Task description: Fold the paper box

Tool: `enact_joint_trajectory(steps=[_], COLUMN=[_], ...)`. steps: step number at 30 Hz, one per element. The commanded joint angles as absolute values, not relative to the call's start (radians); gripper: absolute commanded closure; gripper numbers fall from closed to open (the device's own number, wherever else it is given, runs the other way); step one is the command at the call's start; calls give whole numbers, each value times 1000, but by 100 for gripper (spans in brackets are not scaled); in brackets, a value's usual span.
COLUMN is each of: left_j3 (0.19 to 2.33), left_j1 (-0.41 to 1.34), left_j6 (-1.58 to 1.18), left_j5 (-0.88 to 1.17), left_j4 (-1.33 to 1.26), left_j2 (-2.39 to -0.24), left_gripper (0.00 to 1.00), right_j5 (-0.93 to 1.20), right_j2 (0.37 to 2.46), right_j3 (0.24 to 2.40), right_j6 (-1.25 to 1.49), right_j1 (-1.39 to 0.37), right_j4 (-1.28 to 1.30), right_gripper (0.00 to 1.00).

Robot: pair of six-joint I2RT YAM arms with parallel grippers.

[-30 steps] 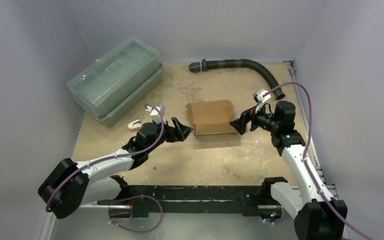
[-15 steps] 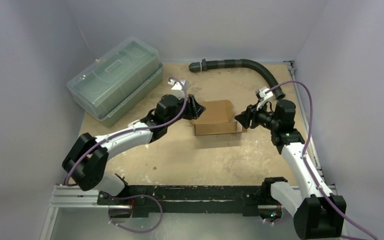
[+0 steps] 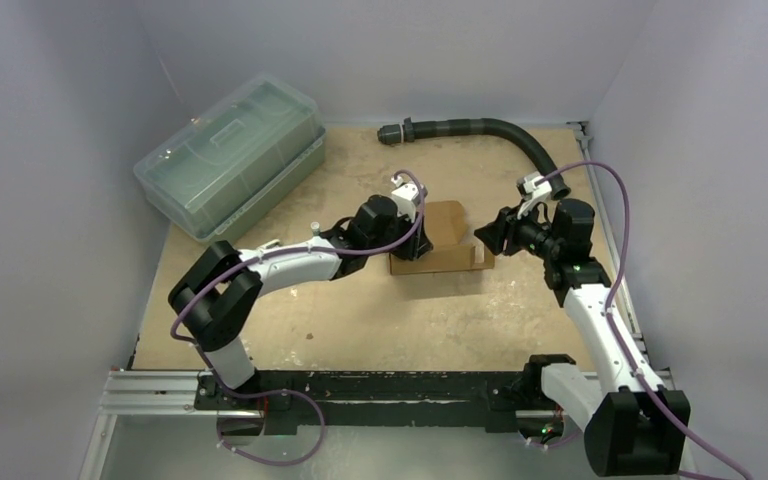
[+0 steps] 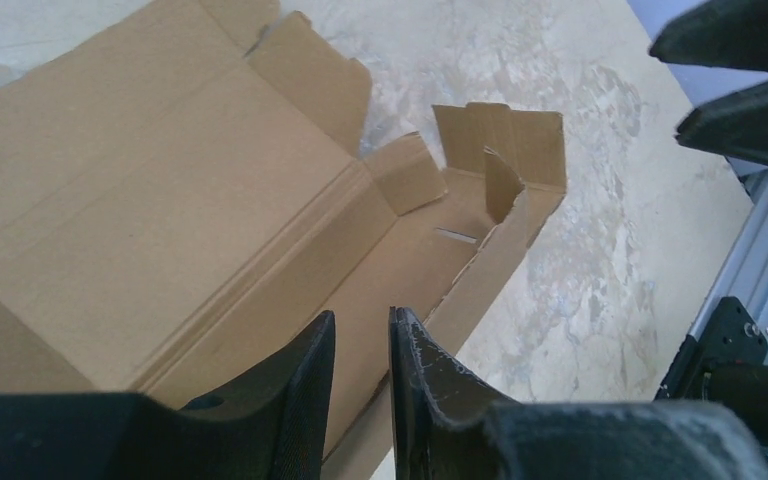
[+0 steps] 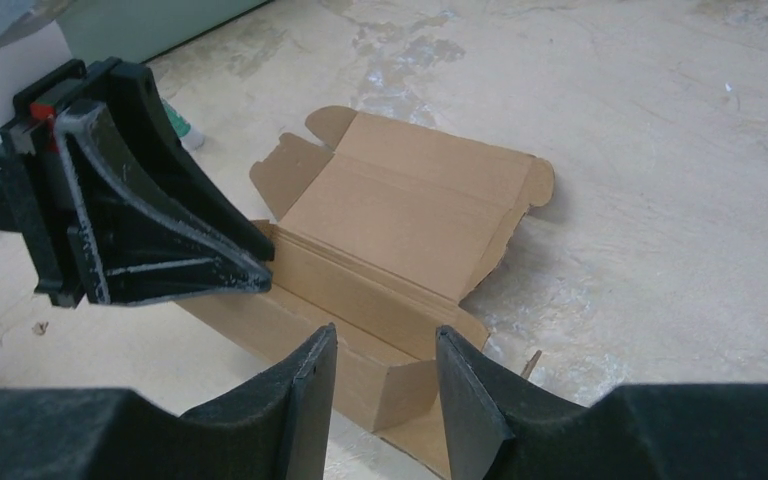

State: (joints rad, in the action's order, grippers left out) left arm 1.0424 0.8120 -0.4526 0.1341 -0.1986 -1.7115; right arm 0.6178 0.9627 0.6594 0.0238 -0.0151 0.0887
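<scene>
The paper box [image 3: 448, 222] is brown cardboard, lying partly formed on the table with its lid flap laid back. In the left wrist view the box [image 4: 160, 200] fills the frame, side tabs standing at its far end. My left gripper [image 3: 412, 248] hovers over the box's left end; its jaws [image 4: 360, 330] stand a narrow gap apart with nothing between them. My right gripper [image 3: 482, 240] is at the box's right end, open [image 5: 385, 350], with the box's short end wall [image 5: 410, 385] just beyond its fingertips. The left gripper's fingers [image 5: 160, 230] reach the box's front wall.
A large clear greenish lidded plastic bin [image 3: 230, 165] stands at the back left. A black ribbed hose [image 3: 480, 128] curves along the back right. Grey walls close in three sides. A metal rail [image 3: 635, 330] runs along the table's right edge.
My left arm swung right from beside the box to over its left end. Both grippers' jaws narrowed. The right gripper barely shifted, and the box's lid flap lies as before.
</scene>
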Motion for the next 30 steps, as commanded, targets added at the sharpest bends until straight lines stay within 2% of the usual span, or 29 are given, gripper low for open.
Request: enact_joint_trajectory(steps=[1, 6, 12, 19, 26, 28, 30], left_j3=[1014, 962, 891, 853, 836, 834, 831], left_j1=[837, 868, 886, 904, 915, 918, 919], left_j6=[-458, -493, -539, -567, -586, -588, -588], left_j5=[177, 184, 179, 167, 167, 166, 161], left_j4=[-264, -298, -351, -375, -405, -406, -407], left_j2=[-1695, -1692, -1669, -1664, -1679, -1679, -1675], left_gripper=[75, 75, 75, 75, 75, 75, 75], right_j5=[604, 620, 670, 727, 735, 737, 760], right_j2=[978, 999, 1058, 1211, 1381, 1439, 1504], right_j3=[676, 679, 686, 759, 895, 933, 978], right_j6=[37, 41, 31, -73, -161, -131, -112], right_j1=[-7, -5, -5, -5, -5, -5, -4], right_j4=[68, 73, 88, 191, 271, 245, 232], right_gripper=[55, 49, 25, 8, 5, 6, 12])
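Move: Close under the left fingers is the paper box's near wall, its middle about 5 cm to their right, 1 cm back and 2 cm below; the lid's middle is some 7 cm straight ahead and 5 cm below. From the right hand, the box's far right corner lies about 4 cm ahead, 3 cm left and 11 cm below, with the right end flap 1 cm back, 1 cm left and 9 cm below. Drawing the box's near wall back towards the bases and down, the left hand travels some 7 cm back and 4–5 cm down, its almost shut fingers against the wall's left part. Meanwhile the right hand sinks about 7 cm towards the far right corner, then eases forward a little, tipping down some 20 degrees and spreading its half-open fingers wide. ##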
